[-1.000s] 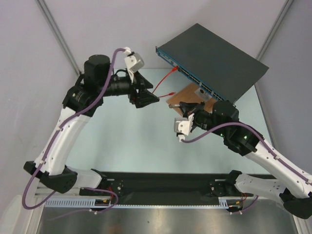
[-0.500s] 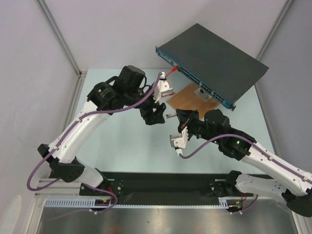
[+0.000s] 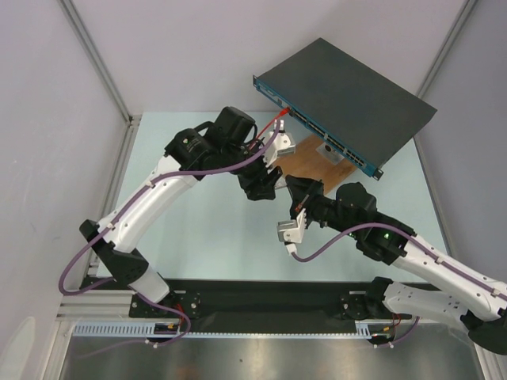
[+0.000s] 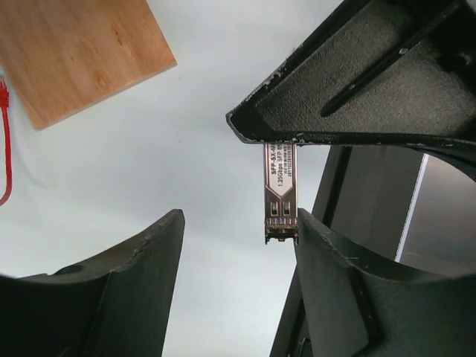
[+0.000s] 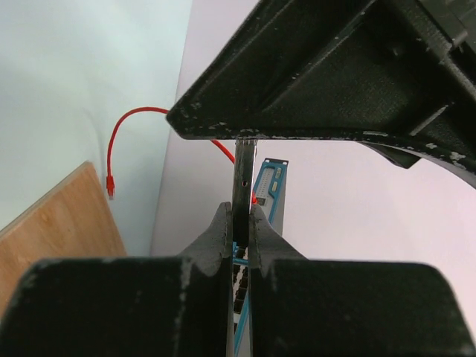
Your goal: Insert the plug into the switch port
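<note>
The red cable's free plug (image 5: 110, 186) lies on the table beside the wooden board (image 5: 59, 230); it also shows at the left wrist view's edge as the plug (image 4: 3, 91). The switch ports (image 3: 326, 137) line the teal front of the dark switch (image 3: 356, 87). My right gripper (image 5: 243, 212) is shut on a small grey metal piece (image 5: 244, 175), not on the plug. My left gripper (image 4: 238, 223) is open, its jaws astride the far end of that metal piece (image 4: 280, 190), which lies close to the right-hand finger (image 4: 327, 253). From above, the left gripper (image 3: 264, 188) meets the right gripper (image 3: 291, 190) mid-table.
The wooden board (image 3: 313, 158) lies in front of the switch, just behind both grippers. The red cable (image 3: 279, 117) runs from the switch's left end down behind the left arm. Grey walls close in the back and both sides.
My left arm has come down and a little right from the cable area to the right gripper, its jaws narrowing a little around the metal piece. The right gripper shifted slightly and stays shut.
</note>
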You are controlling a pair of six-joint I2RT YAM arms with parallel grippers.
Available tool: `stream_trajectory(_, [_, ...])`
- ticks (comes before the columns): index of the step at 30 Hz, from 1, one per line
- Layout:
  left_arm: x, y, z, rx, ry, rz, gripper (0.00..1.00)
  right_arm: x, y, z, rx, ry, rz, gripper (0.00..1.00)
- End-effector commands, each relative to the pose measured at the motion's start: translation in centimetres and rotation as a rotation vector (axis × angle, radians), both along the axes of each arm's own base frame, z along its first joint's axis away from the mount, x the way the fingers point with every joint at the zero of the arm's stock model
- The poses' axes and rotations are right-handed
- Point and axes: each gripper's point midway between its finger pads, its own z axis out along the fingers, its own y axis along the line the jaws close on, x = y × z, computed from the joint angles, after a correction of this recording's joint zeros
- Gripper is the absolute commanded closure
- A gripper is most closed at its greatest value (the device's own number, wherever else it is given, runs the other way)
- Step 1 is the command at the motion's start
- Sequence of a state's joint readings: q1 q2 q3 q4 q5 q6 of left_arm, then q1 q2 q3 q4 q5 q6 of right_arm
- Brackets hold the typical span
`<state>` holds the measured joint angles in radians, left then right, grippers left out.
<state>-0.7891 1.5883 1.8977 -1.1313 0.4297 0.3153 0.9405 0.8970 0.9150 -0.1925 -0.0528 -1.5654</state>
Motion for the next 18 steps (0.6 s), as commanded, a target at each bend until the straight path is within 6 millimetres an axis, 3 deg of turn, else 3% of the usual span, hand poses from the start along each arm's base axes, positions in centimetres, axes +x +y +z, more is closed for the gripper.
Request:
stream_trajectory(1, [-0.47,-0.53,1.99,-0.053,-0.012,-0.020,0.36,-0.36,0.10,1.89,0.045,-0.074,0.019,1.00])
stream_trajectory(4, [-0.73,-0.76,2.08,-0.065,-0.002,-0.035,0.41,-0.34,0.14,1.67,0.043,-0.068,0.019,1.00])
stream_trajectory(8, [-0.98,-0.96,2.07,-0.073,0.010,-0.050,0.56,-0.39,0.20,1.85,0.050,-0.069,0.023,1.00])
stream_trajectory(13, [-1.09,-1.08,1.89,-0.072,0.018,-0.059,0.64,-0.35,0.35,2.04,0.057,-0.073,0.026,1.00])
stream_trajectory(16, [-1.10,-1.11,1.99,-0.076,0.017,-0.059,0.75,-0.31,0.36,2.01,0.059,-0.075,0.024,1.00])
stream_trajectory(18, [-0.97,-1.34,2.37,-0.095,0.012,-0.052,0.91,-0.20,0.32,1.91,0.060,-0.079,0.018,1.00])
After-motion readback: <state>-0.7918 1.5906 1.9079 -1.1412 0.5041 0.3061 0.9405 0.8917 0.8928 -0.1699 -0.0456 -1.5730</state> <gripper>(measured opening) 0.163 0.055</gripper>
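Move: The metal module sticks out of the right gripper's fingertips; its middle is about 1 cm back and 2 cm right of the left hand point, at nearly the same height, and some 2 cm left of the right one. The red cable plug in the switch front lies roughly 18 cm ahead and 3 cm right of the left hand, slightly lower. The wooden board's middle is some 13 cm ahead, 12 cm right and 18 cm below that hand. Shut the left gripper on the free end of the module: draw the hand back about 1.5 cm, easing very slightly right, to centre the module between the fingers, while closing from roughly two-thirds open to nearly shut until both tips pinch its sides. Hold the right arm still and keep its grip on the other end. ##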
